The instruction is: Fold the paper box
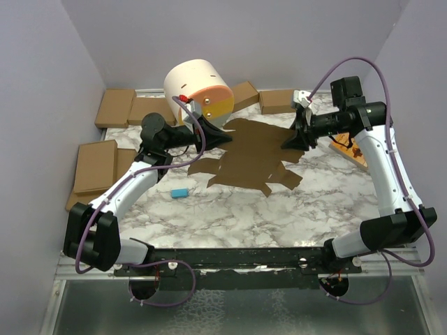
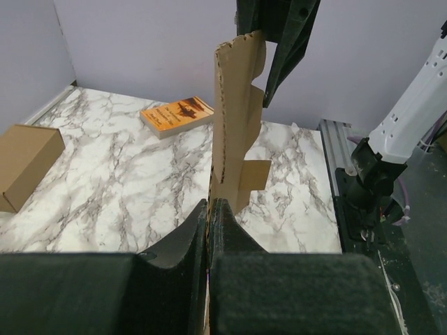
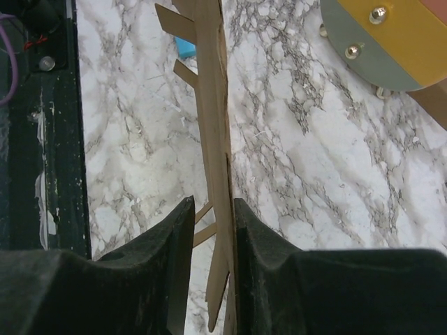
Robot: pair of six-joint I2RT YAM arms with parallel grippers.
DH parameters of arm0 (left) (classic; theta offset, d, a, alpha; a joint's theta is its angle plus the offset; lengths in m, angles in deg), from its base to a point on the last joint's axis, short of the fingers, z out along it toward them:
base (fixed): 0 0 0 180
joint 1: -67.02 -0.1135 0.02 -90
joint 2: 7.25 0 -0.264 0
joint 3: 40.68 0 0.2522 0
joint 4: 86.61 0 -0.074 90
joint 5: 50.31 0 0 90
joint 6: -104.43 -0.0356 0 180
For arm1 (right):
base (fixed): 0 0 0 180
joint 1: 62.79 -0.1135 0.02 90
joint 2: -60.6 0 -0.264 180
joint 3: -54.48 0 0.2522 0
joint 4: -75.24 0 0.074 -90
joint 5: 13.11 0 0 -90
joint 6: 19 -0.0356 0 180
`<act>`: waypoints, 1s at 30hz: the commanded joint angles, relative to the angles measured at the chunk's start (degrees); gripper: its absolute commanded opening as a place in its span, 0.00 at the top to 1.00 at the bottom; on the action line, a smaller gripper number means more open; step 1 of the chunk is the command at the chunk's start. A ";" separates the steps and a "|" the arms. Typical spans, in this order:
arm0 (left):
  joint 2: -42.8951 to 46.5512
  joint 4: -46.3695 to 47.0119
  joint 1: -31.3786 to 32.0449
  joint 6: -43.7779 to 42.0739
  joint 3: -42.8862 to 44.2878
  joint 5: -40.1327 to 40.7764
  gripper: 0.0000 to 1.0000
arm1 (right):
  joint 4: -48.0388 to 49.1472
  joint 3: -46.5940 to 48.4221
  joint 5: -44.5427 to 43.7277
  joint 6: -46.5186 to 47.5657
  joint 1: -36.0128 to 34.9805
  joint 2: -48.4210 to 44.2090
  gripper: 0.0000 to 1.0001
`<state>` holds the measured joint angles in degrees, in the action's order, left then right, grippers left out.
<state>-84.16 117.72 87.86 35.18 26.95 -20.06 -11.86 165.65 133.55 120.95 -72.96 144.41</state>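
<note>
The paper box (image 1: 251, 157) is a wide brown die-cut sheet with flaps, held up over the marble table between both arms. My left gripper (image 1: 227, 138) is shut on the sheet's left edge; in the left wrist view its fingers (image 2: 209, 206) pinch the cardboard (image 2: 234, 125), which runs away edge-on. My right gripper (image 1: 298, 138) straddles the sheet's right edge. In the right wrist view the sheet (image 3: 213, 105) stands between the part-closed jaws (image 3: 213, 206), against one finger, with a visible gap to the other.
A white and orange drum (image 1: 198, 87) stands at the back behind the sheet. Ready-made brown boxes (image 1: 115, 108) (image 1: 96, 165) (image 1: 276, 101) line the left and back edges. An orange booklet (image 1: 349, 150) lies at the right. A small blue block (image 1: 180, 192) lies front left.
</note>
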 commanded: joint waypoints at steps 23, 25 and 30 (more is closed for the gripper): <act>2.35 5.57 -2.24 4.05 -1.49 0.90 1.00 | 1.59 -1.40 6.90 -1.78 1.57 -1.85 0.99; 3.09 2.99 -3.68 4.92 -1.48 4.34 0.88 | 4.34 -1.39 6.10 -4.55 2.76 -2.55 0.99; 12.82 -6.92 -9.41 4.76 -7.09 22.06 0.35 | 1.67 2.42 9.12 -3.78 9.07 -1.19 0.99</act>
<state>-80.33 117.28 82.52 39.99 24.46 -12.97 -10.07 164.62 138.47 117.89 -68.44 143.84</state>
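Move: The paper box blank hangs upright between the hands, its left side already pinched by the left hand and its right side between the right hand's still parted fingers. Its middle lies about 10 cm left of the right hand, 1 cm back and 5 cm below. From the left hand it is roughly 8 cm right, 1 cm back and 5 cm below; the striped drum stands some 20 cm ahead, 10 cm left and 19 cm lower. Right fingers close on the blank's right side; then the left lets go, drawing about 4 cm left and forward. ##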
